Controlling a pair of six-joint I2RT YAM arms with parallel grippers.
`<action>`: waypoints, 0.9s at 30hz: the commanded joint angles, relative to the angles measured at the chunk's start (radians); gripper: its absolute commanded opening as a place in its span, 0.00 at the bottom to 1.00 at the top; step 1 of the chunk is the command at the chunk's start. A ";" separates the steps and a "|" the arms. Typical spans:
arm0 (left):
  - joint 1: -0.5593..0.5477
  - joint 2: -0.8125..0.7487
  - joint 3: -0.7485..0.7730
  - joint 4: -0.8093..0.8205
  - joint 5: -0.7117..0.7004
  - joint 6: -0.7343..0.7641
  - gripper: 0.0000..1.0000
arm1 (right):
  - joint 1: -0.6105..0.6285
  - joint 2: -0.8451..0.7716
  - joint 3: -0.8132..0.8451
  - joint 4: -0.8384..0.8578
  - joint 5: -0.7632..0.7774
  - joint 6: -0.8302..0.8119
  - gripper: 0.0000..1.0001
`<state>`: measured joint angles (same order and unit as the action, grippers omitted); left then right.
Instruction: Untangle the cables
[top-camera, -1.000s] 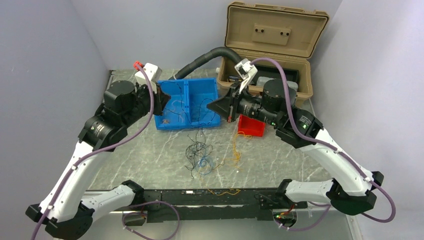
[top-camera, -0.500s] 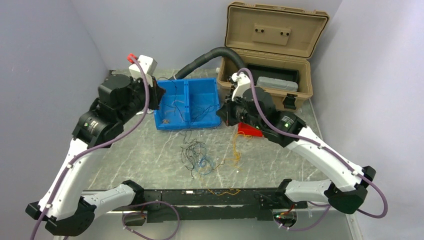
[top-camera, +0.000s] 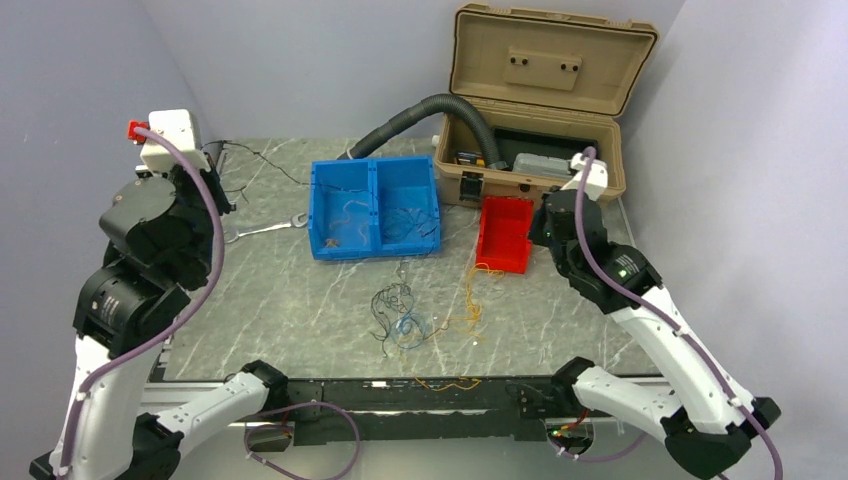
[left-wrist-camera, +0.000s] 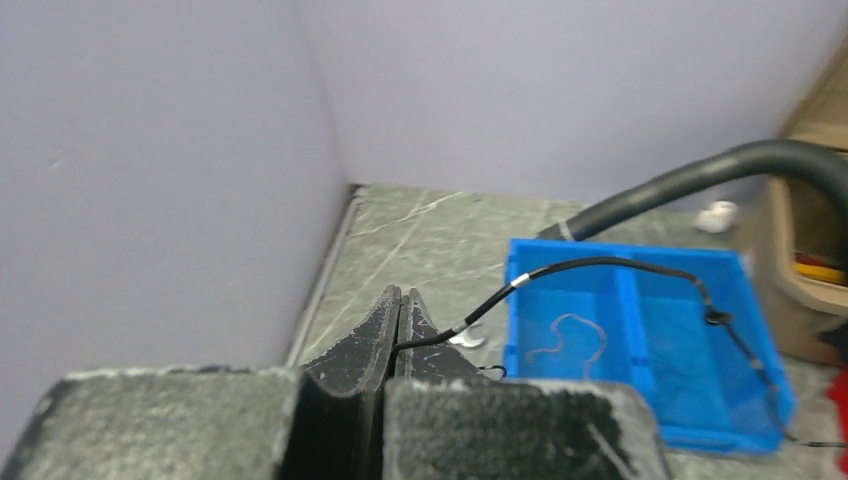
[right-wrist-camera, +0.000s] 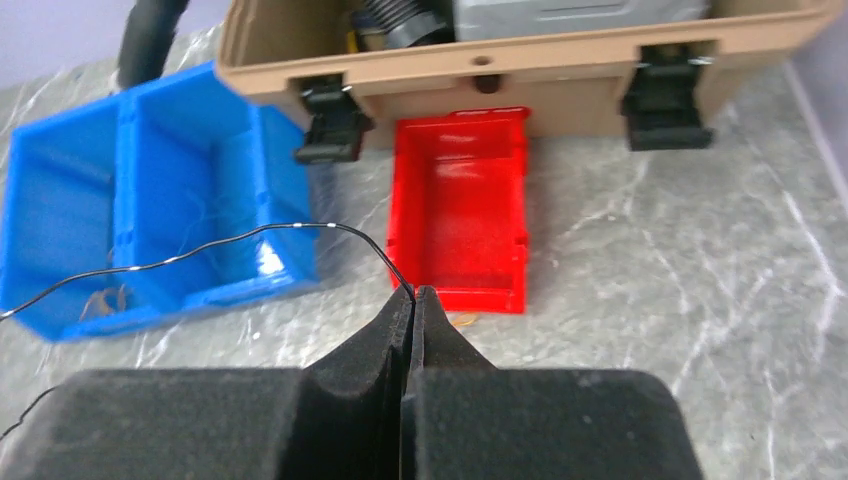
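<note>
A loose tangle of thin cables (top-camera: 400, 312) in black, blue and yellow lies on the marble table, in front of the blue bin (top-camera: 372, 166). More thin wires rest inside that bin. One black cable (left-wrist-camera: 600, 262) with silver bands arcs over the blue bin (left-wrist-camera: 640, 300). My left gripper (left-wrist-camera: 400, 296) is shut on one end of it, back at the far left near the wall (top-camera: 218, 170). My right gripper (right-wrist-camera: 412, 291) is shut on the black cable (right-wrist-camera: 250, 235) too, hovering in front of the red bin (right-wrist-camera: 460, 215), at the table's right side (top-camera: 540, 220).
An open tan case (top-camera: 535, 100) stands at the back right, with a thick grey corrugated hose (top-camera: 400, 125) curving out of it behind the blue bin. The red bin (top-camera: 505, 235) sits just in front of the case. A small wrench (top-camera: 265, 230) lies left of the blue bin.
Both arms have drawn apart from the blue bin: the left swung back toward the left wall, the right pulled away rightward. The black cable now spans between them.
</note>
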<state>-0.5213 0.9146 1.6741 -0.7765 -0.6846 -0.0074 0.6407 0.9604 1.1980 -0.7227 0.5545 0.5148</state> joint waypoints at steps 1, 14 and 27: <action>0.022 0.007 -0.027 0.021 -0.197 0.038 0.00 | -0.071 -0.074 -0.003 0.001 0.089 0.027 0.00; 0.028 0.066 0.098 0.075 0.003 0.015 0.00 | -0.079 -0.010 0.277 0.096 0.017 -0.146 0.00; 0.028 -0.257 -0.480 0.355 0.176 -0.288 0.00 | -0.078 -0.310 -0.123 0.309 -0.121 -0.052 0.00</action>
<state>-0.4980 0.7364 1.4845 -0.4835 -0.6044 -0.0792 0.5644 0.6731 1.2644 -0.4084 0.4435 0.3531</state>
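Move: My two shut hands each hold black cable that runs inward. The blue-and-black tangle lies about 29 cm right, 3 cm back and 48 cm below my left hand, and 31 cm left, 7 cm back and 29 cm below my right. The yellow cable is 11 cm left and 2 cm back of my right hand; the red bin stands 17 cm straight ahead of it. The blue bins are 25 cm ahead and 23 cm right of my left hand. I finish drawing my hands apart, right hand about 4 cm to the right and left hand 2 cm to the left, both still pinching black cable. Then I swing both up, the right by some 18 cm, away from the tangle, the left by only 6; at the end both draw back a few centimetres and start to sink, fingertips tipping up, the right by about 30 degrees. ##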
